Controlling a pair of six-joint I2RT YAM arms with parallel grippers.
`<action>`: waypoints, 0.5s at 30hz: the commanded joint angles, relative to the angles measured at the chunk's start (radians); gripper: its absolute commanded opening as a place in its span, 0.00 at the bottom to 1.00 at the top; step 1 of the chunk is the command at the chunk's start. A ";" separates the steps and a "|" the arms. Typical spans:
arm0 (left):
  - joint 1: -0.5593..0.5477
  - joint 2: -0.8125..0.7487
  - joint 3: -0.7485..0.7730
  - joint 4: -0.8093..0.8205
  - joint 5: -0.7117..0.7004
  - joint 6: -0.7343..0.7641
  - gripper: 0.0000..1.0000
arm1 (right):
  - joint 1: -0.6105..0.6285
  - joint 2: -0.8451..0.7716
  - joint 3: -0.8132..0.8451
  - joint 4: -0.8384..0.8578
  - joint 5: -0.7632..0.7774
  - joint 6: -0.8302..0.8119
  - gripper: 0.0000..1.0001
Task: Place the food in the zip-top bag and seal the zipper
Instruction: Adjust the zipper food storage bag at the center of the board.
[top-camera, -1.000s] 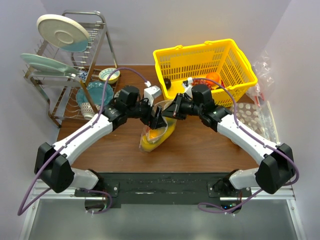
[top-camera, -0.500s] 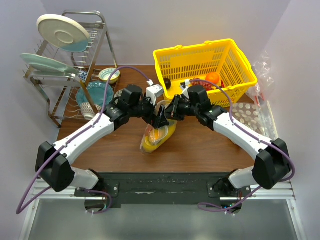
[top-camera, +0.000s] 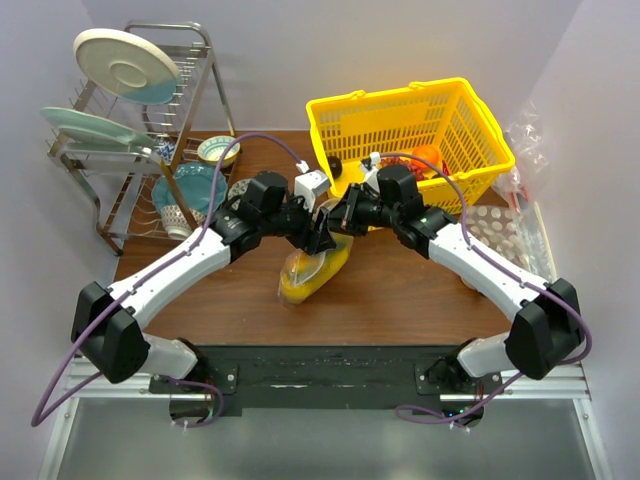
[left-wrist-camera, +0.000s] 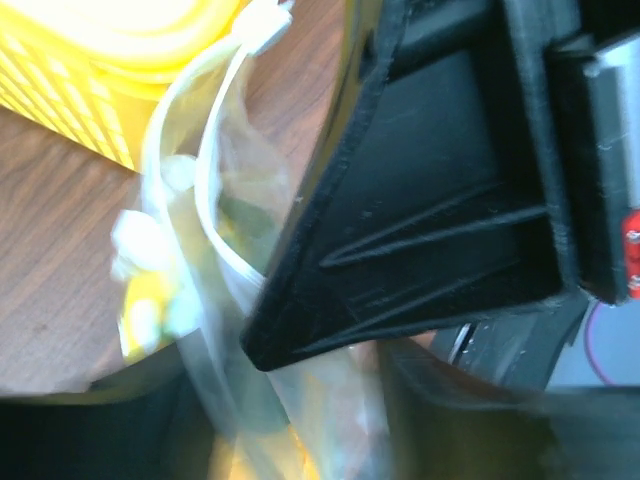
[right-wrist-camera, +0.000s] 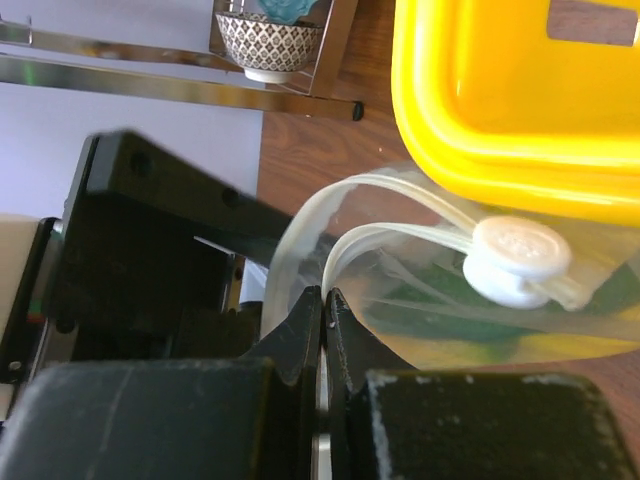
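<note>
The zip-top bag (top-camera: 313, 268) lies mid-table with the food inside: yellow banana (top-camera: 297, 283) and a dark green vegetable (right-wrist-camera: 450, 300) show through the film. Its mouth faces the basket. The zipper (right-wrist-camera: 395, 238) gapes in two whitish strips, with a white slider (right-wrist-camera: 518, 260) at one end. My right gripper (right-wrist-camera: 327, 295) is shut on the near strip at the mouth (top-camera: 335, 222). My left gripper (top-camera: 318, 238) faces it from the left. In the blurred left wrist view its jaws (left-wrist-camera: 300, 430) stand apart with bag film (left-wrist-camera: 330, 400) between them.
A yellow basket (top-camera: 400, 110) stands just behind the bag's mouth, with an orange and red fruit inside. A dish rack (top-camera: 130, 150) with plates and bowls fills the back left. A crumpled plastic heap (top-camera: 525, 150) lies at the right edge. A small white box (top-camera: 309, 185) sits behind the left wrist.
The left gripper has stayed at the bag's mouth and its jaws have narrowed round the film. The right gripper, still pinching the strip, has shifted slightly left and back.
</note>
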 joint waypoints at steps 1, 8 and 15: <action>-0.006 0.008 0.035 0.027 -0.024 -0.006 0.38 | 0.006 -0.053 0.038 0.022 -0.024 0.018 0.07; -0.006 -0.026 0.025 -0.018 -0.054 0.014 0.00 | 0.004 -0.116 0.019 -0.008 0.062 -0.032 0.37; -0.006 -0.081 0.007 -0.061 0.017 0.047 0.00 | -0.005 -0.234 -0.022 -0.032 0.244 -0.133 0.49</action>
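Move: The zipper edge of the bag runs right through both my hands: between my left hand's open fingers, about 1 cm ahead, and in my right hand's shut fingers. The white slider sits about 4 cm ahead and 2 cm right of my right hand, level with it. From my left hand, the food-filled bag body hangs roughly 11 cm below and 2 cm right. The yellow basket's middle is some 18 cm ahead, 17 cm right and 12 cm below my right hand. I shut my left fingers fully on both strips of the zipper edge, pinching them together while the hand stays nearly in place, easing about 1 cm left and a touch down. Meanwhile my right hand opens to about half, lets go of the edge and lifts away, rising some 4.5 cm and drifting about 3 cm right, its fingertips tipping up roughly 10 degrees. ##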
